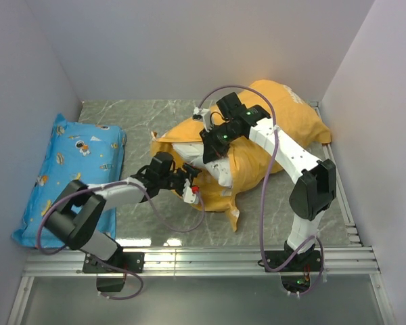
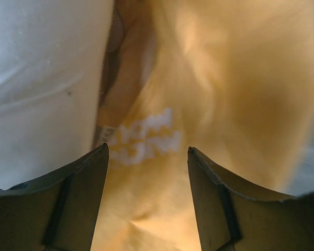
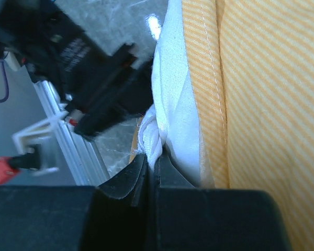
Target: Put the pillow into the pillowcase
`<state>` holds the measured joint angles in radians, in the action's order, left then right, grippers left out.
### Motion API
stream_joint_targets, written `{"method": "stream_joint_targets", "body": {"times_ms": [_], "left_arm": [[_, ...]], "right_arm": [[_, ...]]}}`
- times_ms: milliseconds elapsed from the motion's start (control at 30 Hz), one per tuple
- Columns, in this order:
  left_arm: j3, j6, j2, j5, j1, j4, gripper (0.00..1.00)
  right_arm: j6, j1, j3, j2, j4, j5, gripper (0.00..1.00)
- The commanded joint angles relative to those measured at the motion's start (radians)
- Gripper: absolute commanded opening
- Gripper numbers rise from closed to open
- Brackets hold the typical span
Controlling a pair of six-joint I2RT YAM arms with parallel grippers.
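The orange pillowcase [image 1: 271,145] lies bunched in the middle and back right of the table. The white pillow [image 1: 188,152] pokes out of its left opening. My left gripper [image 1: 193,181] stands open at the case's near left edge; in the left wrist view its fingers [image 2: 83,193] are spread over orange cloth with a white logo [image 2: 146,138], and the pillow [image 2: 42,78] lies to their left. My right gripper [image 1: 211,154] reaches down at the opening. In the right wrist view it [image 3: 156,159] is shut on a pinch of the pillow's [image 3: 172,99] white fabric, beside the striped pillowcase [image 3: 261,104].
A blue cartoon-print pillow [image 1: 74,169] lies along the left wall. An aluminium rail [image 1: 203,257] runs across the near edge with both arm bases on it. Walls close in the left, back and right. Grey marbled table surface [image 1: 142,118] shows behind the left arm.
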<state>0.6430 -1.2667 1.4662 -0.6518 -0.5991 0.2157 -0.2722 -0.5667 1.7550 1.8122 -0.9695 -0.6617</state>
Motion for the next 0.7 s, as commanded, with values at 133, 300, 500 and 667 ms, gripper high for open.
{"method": "stream_joint_targets", "body": {"times_ms": [133,300,500,667], "left_arm": [[0.099,-0.135,0.229,0.133,-0.042,0.261,0.69],[0.266,-0.201,0.354,0.144,-0.047,0.049,0.70],[0.533,-0.204,0.503,0.175,-0.045,-0.304,0.54],[0.664,-0.250,0.574,0.215,-0.048,-0.527,0.14]], "right_arm": [[0.050,-0.002,0.000,-0.102,0.006,-0.185,0.00],[0.068,-0.002,0.000,-0.113,-0.001,-0.269,0.00],[0.100,-0.004,-0.015,-0.146,0.012,-0.358,0.00],[0.100,0.004,-0.011,-0.151,0.011,-0.346,0.00]]}}
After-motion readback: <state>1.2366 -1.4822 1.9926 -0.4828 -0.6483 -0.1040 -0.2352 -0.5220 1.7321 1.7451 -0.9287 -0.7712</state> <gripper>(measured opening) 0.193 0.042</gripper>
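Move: Under the pillow's white end, the fold of the pillowcase's lower layer lies about 9 cm ahead of the open left hand, 6 cm to its right and 5 cm lower. The white pillow end hangs just above that hand, some 2 cm ahead, 3 cm right and 7 cm up, and the case's trailing corner is about 13 cm back, 11 cm right and 8 cm down. From the right hand, already gripping the pillow end, the fold is roughly 7 cm ahead, 4 cm right and 16 cm below. Reaching in beneath the raised pillow end, the left hand travels about 10 cm forward, some 6 cm to the right and 5 cm down, rolling about 15 degrees so its left side rises. Its fingers stay open until late, then close most of the way on the orange cloth of the pillowcase's lower layer. The right hand keeps its pinch on the white pillow end and lifts it about 3 cm. ##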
